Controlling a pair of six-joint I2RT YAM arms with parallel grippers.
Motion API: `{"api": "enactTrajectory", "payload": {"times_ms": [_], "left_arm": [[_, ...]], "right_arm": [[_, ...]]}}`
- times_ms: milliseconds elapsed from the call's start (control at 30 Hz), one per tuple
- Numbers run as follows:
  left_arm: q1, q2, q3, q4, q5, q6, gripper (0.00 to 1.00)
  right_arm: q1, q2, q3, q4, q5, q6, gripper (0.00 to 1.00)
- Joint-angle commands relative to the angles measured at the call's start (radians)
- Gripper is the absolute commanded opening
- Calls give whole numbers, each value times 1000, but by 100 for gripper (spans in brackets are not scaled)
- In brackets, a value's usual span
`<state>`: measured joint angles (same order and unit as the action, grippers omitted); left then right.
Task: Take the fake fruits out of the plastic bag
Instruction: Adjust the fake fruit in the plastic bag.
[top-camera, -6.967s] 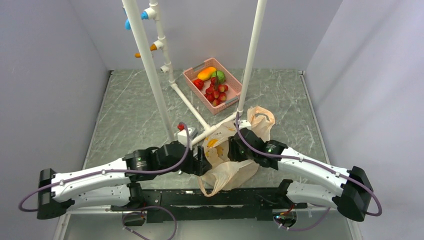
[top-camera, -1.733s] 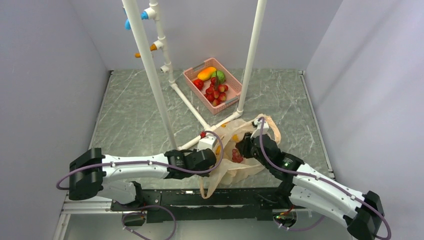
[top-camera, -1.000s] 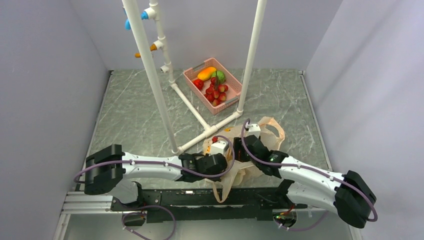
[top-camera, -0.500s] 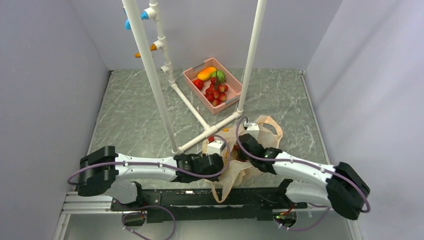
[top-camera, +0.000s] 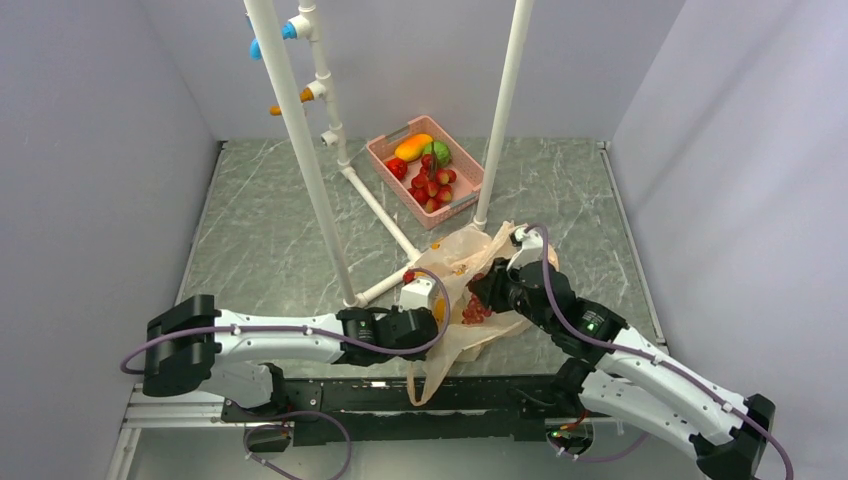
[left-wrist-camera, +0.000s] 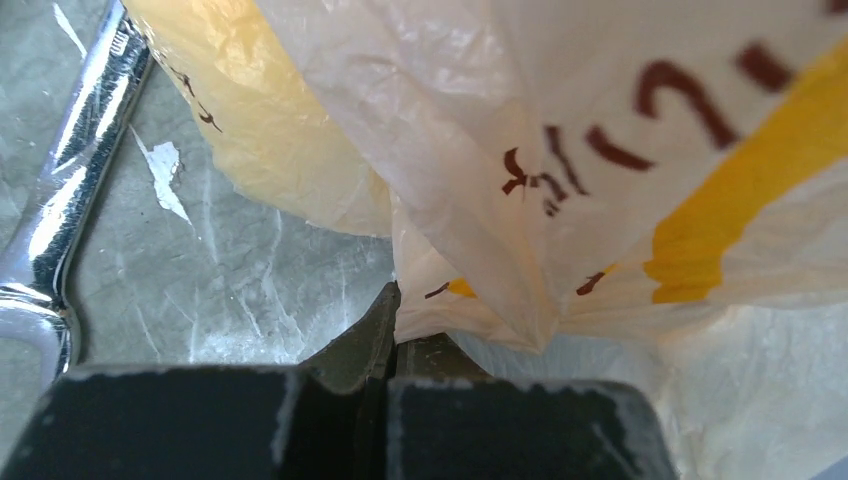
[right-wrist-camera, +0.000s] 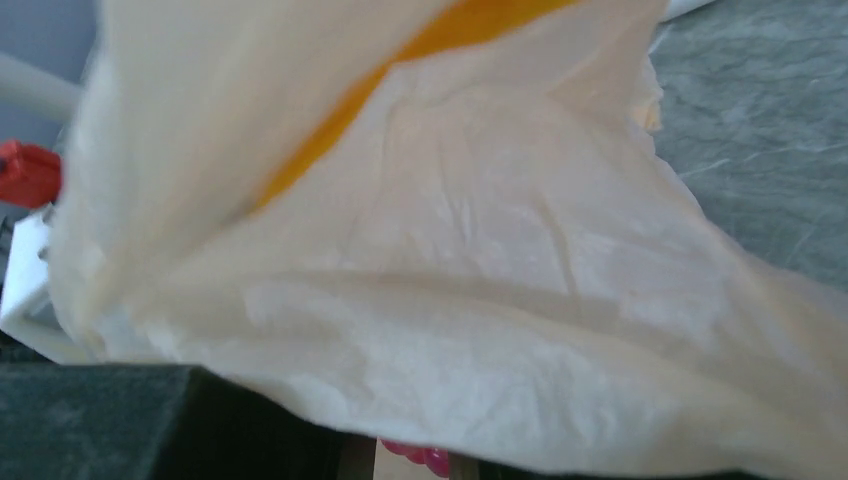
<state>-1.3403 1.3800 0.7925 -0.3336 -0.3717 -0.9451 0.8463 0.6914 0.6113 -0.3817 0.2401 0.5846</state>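
Observation:
The plastic bag (top-camera: 466, 262) lies crumpled near the table's front, thin peach-beige with orange marks. My left gripper (top-camera: 434, 316) is shut on a fold of the bag's lower left edge (left-wrist-camera: 470, 310), its jaws (left-wrist-camera: 392, 322) pressed together. My right gripper (top-camera: 483, 292) sits at the bag's mouth, shut on a bunch of red grapes (top-camera: 471, 309). In the right wrist view the bag (right-wrist-camera: 500, 250) covers most of the frame. Only a few red grapes (right-wrist-camera: 420, 460) peek out between the right gripper's jaws (right-wrist-camera: 412, 468). A yellow rounded shape (left-wrist-camera: 265, 140) shows through the bag's skin.
A pink slotted basket (top-camera: 470, 195) at the back holds an orange fruit, a green one and red ones. A white pipe frame (top-camera: 300, 150) rises left of centre, with a floor pipe (top-camera: 385, 215) running toward the bag. Grey walls close in both sides.
My right gripper reached into the bag, closed down, and has now risen with the red grapes showing. My left gripper moved down and shut on the bag.

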Motion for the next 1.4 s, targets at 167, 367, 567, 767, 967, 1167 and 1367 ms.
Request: {"api": "enactTrajectory", "payload": {"times_ms": [167,367,567,767,967,1167,1367], "left_arm": [[1,-52,52,-22,-37,12,0],[1,-26,53,3,-7,5,0],[2,-19,58,15,0,14,0],[1,-5,84,-22,-26,11,0],[-24,-97,84,-95,-167,-57,0],[-34,-145,55,-65,-185,-30,0],[-45,-71,89,-51,-132,-28,0]], "right_arm": [[-1,6,-20,59,-120,7,16],[-2,67,6,78,-174,25,23],[-12,89,45,26,-210,98,14],[-18,82,95,43,-439,69,0],[-26,49,131,-100,-527,-138,0],[-38,68,70,-5,-544,2,13],[-42,188,65,50,-445,12,28]]}}
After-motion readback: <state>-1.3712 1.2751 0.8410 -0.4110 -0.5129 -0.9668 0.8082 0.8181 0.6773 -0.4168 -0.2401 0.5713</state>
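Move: The fake grapes hang from the right fingers, about 1 cm back, 1 cm left and 4 cm below their pinch. They are being taken towards the plastic bag's gathered rim, roughly 8 cm back, 11 cm left and 11 cm below the right hand. The white pipe joint is some 15 cm ahead, 12 cm left and 17 cm down. From the left hand, already shut on that rim, the grapes are about 6 cm ahead, 11 cm right and 7 cm up. The grapes, still pinched in the right fingers, are drawn back and left some 7 cm in all, towards the left hand and the gathered rim, with a slight dip and rise on the way. The right wrist swings over 20 degrees counter-clockwise and tips down a little. The left hand keeps its shut grip on the rim and lifts it about 5 cm, mostly at the end. ##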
